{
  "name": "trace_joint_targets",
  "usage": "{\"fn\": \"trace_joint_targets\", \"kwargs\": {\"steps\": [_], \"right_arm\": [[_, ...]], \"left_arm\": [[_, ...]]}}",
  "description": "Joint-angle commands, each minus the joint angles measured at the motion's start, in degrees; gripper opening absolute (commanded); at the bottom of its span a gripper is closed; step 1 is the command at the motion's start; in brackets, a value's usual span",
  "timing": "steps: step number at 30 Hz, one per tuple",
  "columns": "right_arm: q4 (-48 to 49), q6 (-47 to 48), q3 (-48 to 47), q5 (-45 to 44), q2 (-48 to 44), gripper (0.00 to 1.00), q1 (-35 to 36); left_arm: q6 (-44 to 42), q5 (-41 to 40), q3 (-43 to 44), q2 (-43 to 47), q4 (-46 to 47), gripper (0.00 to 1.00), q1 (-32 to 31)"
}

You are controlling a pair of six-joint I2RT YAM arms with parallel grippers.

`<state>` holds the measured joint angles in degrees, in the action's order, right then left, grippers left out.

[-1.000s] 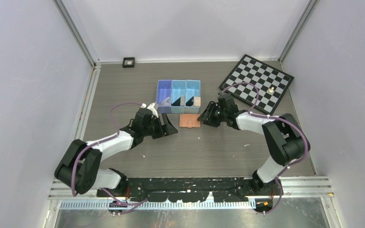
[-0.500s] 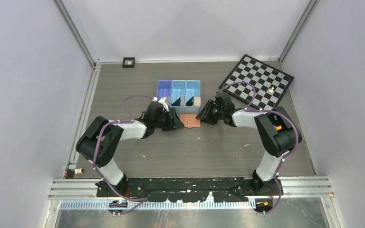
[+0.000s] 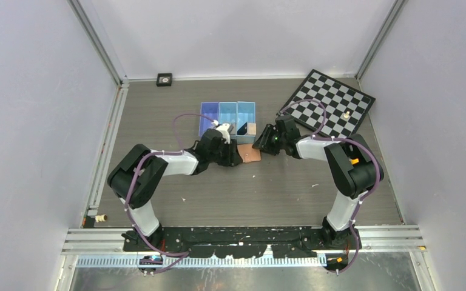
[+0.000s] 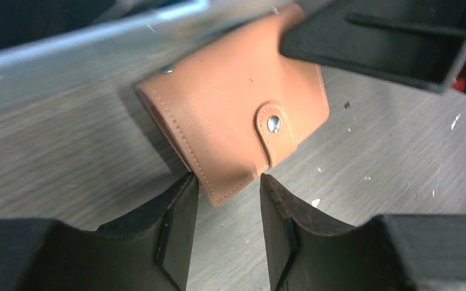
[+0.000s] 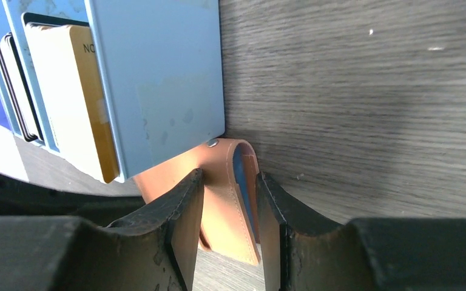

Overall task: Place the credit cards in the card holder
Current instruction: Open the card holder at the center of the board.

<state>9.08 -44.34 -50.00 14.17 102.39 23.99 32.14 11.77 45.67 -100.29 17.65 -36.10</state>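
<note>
The card holder (image 3: 250, 154), a tan wallet with a snap tab (image 4: 272, 124), lies just in front of the blue bin (image 3: 227, 111). My left gripper (image 4: 226, 197) is open at its left side, with the wallet's near corner (image 4: 218, 193) between the fingertips. My right gripper (image 5: 229, 203) comes from the right. It is shut on the card holder's (image 5: 221, 176) edge, where blue lining shows. A black credit card (image 3: 241, 128) stands in the bin. More dark-edged cards (image 5: 13, 85) show in a compartment, beside a white and gold one (image 5: 73, 91).
A chessboard (image 3: 334, 100) lies tilted at the back right, with a small pale piece (image 3: 346, 113) on it. A small black square object (image 3: 164, 79) sits by the back wall. A small pale item (image 3: 100, 217) lies near the front left rail.
My left arm has swung right to the wallet and its jaws have narrowed. My right gripper has closed in on the wallet's right edge, and the wallet has shifted slightly right.
</note>
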Motion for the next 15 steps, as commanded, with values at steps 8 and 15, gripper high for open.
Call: {"fn": "trace_joint_targets", "kwargs": {"steps": [8,15], "right_arm": [[-11.1,9.2,-0.2,4.2,-4.7,0.41,6.7],[-17.1,12.2,0.3,1.3,-10.0,0.44,12.1]], "left_arm": [[-3.6,5.7,-3.6,3.3,-1.4,0.42,-13.6],[0.2,3.1,-8.7,13.4,-9.5,0.46,-20.9]]}}
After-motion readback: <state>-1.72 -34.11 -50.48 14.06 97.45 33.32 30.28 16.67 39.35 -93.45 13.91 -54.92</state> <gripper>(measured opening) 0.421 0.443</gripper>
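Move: The card holder is already between the two hands: its middle is about 5 cm right and 3 cm ahead of the left hand point, about a centimetre below. From the right hand it is some 4 cm left and 2 cm back, with its right end between the fingers. The blue tray's middle lies about 14 cm ahead and 4 cm left of the left hand; the chessboard's, roughly 27 cm right and 16 cm ahead of the right. Back towards the robot at table height, the left hand sweeps about 15 cm with some 5 cm to the right, turning clockwise, one finger staying on the holder's left short edge. The right hand lingers, then follows back about 6 cm and a little left, twisting counter-clockwise, the holder's right end still between its half-open fingers; both gaps stay unchanged. ##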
